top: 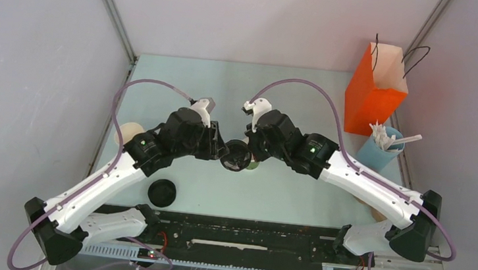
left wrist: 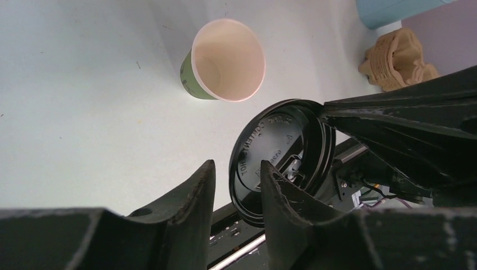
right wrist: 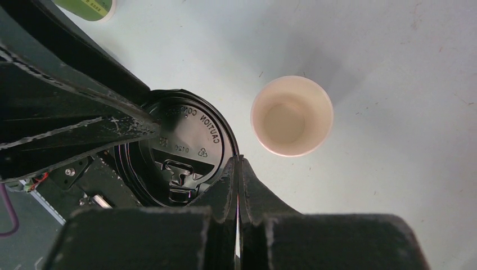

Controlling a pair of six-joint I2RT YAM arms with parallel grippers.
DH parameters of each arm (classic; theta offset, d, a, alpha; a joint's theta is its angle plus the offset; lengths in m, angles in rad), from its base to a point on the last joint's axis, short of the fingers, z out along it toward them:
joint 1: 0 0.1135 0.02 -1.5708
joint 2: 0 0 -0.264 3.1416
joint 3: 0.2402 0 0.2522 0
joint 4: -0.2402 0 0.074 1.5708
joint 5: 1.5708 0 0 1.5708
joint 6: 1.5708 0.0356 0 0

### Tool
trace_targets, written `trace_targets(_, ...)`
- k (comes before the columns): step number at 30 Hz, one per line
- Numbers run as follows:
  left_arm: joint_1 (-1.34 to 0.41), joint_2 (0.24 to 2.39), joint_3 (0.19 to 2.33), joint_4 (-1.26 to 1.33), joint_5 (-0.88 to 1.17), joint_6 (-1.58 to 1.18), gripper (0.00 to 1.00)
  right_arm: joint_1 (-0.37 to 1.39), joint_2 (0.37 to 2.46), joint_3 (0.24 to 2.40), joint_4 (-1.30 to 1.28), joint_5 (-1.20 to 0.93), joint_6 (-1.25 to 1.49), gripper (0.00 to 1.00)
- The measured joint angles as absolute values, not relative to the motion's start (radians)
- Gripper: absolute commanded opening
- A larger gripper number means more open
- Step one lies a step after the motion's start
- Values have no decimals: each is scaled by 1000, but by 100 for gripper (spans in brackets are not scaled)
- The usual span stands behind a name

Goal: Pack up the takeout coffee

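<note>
A black lid (top: pixel 235 156) hangs on edge above the middle of the table, between my two grippers. My right gripper (right wrist: pixel 239 160) is shut on its rim, the lid (right wrist: pixel 185 140) spreading out to the left of the fingers. My left gripper (left wrist: pixel 237 166) straddles the opposite rim of the lid (left wrist: pixel 278 146), jaws partly apart with a gap still showing at the left finger. Below stands an olive-green paper cup (left wrist: pixel 222 62), upright, lidless and empty (right wrist: pixel 291 115). Takeout coffee as a capped cup is out of view.
An orange paper bag (top: pixel 374 88) stands open at the back right, a blue holder of white stirrers (top: pixel 380 147) in front of it. A loose black lid lies front left. A tan pulp carrier (left wrist: pixel 399 59) sits near the blue holder. Another green cup (right wrist: pixel 87 7) lies nearby.
</note>
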State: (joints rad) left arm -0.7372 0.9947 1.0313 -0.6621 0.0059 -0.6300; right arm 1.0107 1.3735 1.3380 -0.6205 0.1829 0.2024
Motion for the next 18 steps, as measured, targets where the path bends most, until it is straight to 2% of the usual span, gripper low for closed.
trace_targets(3,-737,1007,1031,-662,5,-629,29,1010,1363,1338,-620,183,202,0)
trace_targets(6,-737,1015,1031,-662,4,-628,8,1011,1357,1338,-619,183,202,0)
trace_targets(7,-737,1018,1031,-661,4,-627,1,1011,1356,1338,-620,183,202,6)
trace_targets(11,-736,1023,1031,-656,8,-628,0,994,1345,1338,-628,167,213,52)
trace_targets(12,-731,1023,1029,-643,22,-627,0,978,1336,1338,-640,142,216,61)
trace_targets(15,-684,1016,1002,-554,115,-630,0,913,1285,1338,-683,52,243,82)
trace_targets(18,-573,995,899,-358,287,-697,0,810,1173,1337,-713,-75,271,92)
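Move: The black lid hangs from the right hand's shut fingers, its middle about 3 cm left and 2 cm back of them. From the left hand, whose part-open fingers straddle the opposite rim, the lid's middle lies some 3 cm right, 2 cm back and slightly below. The open cup stands about 7 cm right of the left hand, 5 cm ahead and 10 cm lower; a spare lid lies roughly 19 cm left, 8 cm back and 15 cm below. The left hand sinks barely a centimetre as its half-open fingers shut and pinch the near rim of the black lid, while the right hand keeps its hold on the opposite rim, then opens wide, lets go and backs off about 5 cm to the right and 5 cm up. Once the right fingers part, the left hand carries the lid some 3 cm forward and to the right, towards the cup, rolling about 15 degrees so that its right side rises. ##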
